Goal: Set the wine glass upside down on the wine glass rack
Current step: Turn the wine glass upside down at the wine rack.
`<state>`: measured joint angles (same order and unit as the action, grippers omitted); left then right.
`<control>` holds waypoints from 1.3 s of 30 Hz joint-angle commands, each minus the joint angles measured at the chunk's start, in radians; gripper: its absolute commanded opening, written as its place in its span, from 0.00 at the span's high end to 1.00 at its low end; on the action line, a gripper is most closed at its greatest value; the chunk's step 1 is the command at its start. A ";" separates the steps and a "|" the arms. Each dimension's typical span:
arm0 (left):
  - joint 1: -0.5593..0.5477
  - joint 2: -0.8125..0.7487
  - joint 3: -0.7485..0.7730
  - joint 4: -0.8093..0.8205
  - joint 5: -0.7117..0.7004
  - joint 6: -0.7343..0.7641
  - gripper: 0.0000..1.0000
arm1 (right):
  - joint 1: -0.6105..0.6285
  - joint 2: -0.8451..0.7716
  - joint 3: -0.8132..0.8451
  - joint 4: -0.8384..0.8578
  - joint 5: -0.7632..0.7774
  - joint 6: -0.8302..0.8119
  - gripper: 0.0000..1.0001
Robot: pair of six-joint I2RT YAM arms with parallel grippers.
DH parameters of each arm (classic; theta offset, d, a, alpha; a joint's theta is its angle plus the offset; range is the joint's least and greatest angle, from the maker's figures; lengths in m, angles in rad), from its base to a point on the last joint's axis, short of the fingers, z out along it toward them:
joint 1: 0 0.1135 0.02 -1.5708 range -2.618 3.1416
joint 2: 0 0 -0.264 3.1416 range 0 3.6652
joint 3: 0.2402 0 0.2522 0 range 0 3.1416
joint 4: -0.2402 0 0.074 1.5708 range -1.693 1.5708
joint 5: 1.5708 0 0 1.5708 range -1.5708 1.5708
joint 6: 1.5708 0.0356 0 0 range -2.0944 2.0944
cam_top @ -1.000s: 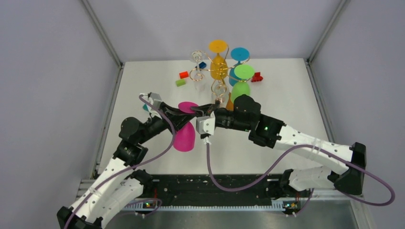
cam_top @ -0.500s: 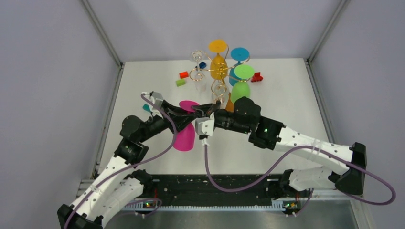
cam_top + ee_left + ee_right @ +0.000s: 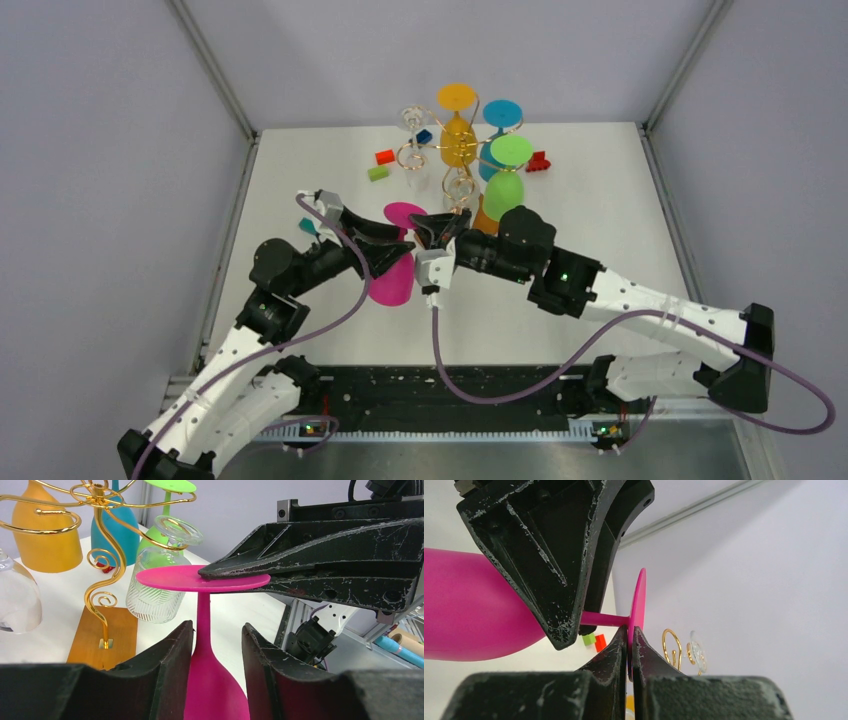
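The magenta wine glass point(image 3: 391, 282) hangs upside down above the table, foot disc point(image 3: 200, 577) on top. My right gripper point(image 3: 630, 630) is shut on the rim of that disc, coming in from the right point(image 3: 425, 222). My left gripper point(image 3: 216, 627) is open around the stem point(image 3: 202, 620), with a gap on the right of the stem; it reaches in from the left point(image 3: 395, 250). The wine glass rack point(image 3: 445, 160) stands just behind, gold wire point(image 3: 100, 580) on an orange-brown base point(image 3: 102, 635).
The rack holds an orange glass point(image 3: 458, 140), a teal one point(image 3: 497, 115), a green one point(image 3: 505, 185) and clear ones point(image 3: 157, 590). Small red point(image 3: 385, 156), green point(image 3: 378, 173) and blue point(image 3: 424, 136) blocks lie to the left of the rack, with another red one point(image 3: 538, 160) at its right.
My left gripper's jaws have opened off the stem. My right gripper has stayed shut on the foot disc, and the glass has shifted a little toward the rack.
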<state>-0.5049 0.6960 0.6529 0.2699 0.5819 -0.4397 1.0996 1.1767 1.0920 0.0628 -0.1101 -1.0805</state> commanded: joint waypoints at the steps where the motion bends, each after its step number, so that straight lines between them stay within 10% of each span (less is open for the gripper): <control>1: -0.004 -0.007 0.031 0.014 -0.006 0.021 0.54 | 0.002 -0.040 0.004 0.047 0.007 -0.011 1.00; 18: -0.003 0.009 0.002 0.031 0.030 0.048 0.78 | 0.002 -0.053 0.002 0.062 -0.043 0.038 1.00; 23: -0.004 0.019 0.003 0.040 0.062 0.065 1.00 | 0.002 -0.055 0.001 0.066 -0.052 0.050 1.00; 30: -0.004 0.007 -0.016 0.055 0.040 0.085 1.00 | 0.001 -0.061 -0.010 0.086 -0.051 0.051 1.00; 39: -0.004 -0.020 -0.060 0.114 -0.029 0.071 1.00 | 0.001 -0.086 -0.030 0.086 -0.052 0.050 0.64</control>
<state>-0.5053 0.7002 0.6079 0.3210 0.5827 -0.3710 1.0988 1.1465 1.0603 0.0814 -0.1455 -1.0428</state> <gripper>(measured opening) 0.207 0.282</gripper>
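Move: The pink wine glass already hangs upside down, its stem between the left hand's open fingers and its middle about 5 cm below and 1 cm back and left. The rack's hub is some 16 cm ahead, 11 cm right and 4 cm above that hand; the ribbed clear glass 9 cm ahead, 11 cm right, 6 cm lower. From the right hand, which pinches the foot's edge, the pink glass's middle is 9 cm below, 3 cm left, 2 cm back. Nearly in place, the left hand closes its fingers on the bare stem just under the foot until they stop on it and the grip effort rises. Only then does the right hand open about a quarter, letting go of the foot's edge and easing back about 1 cm; as it opens, the left hand sinks roughly 1 cm, keeping its pinch. ##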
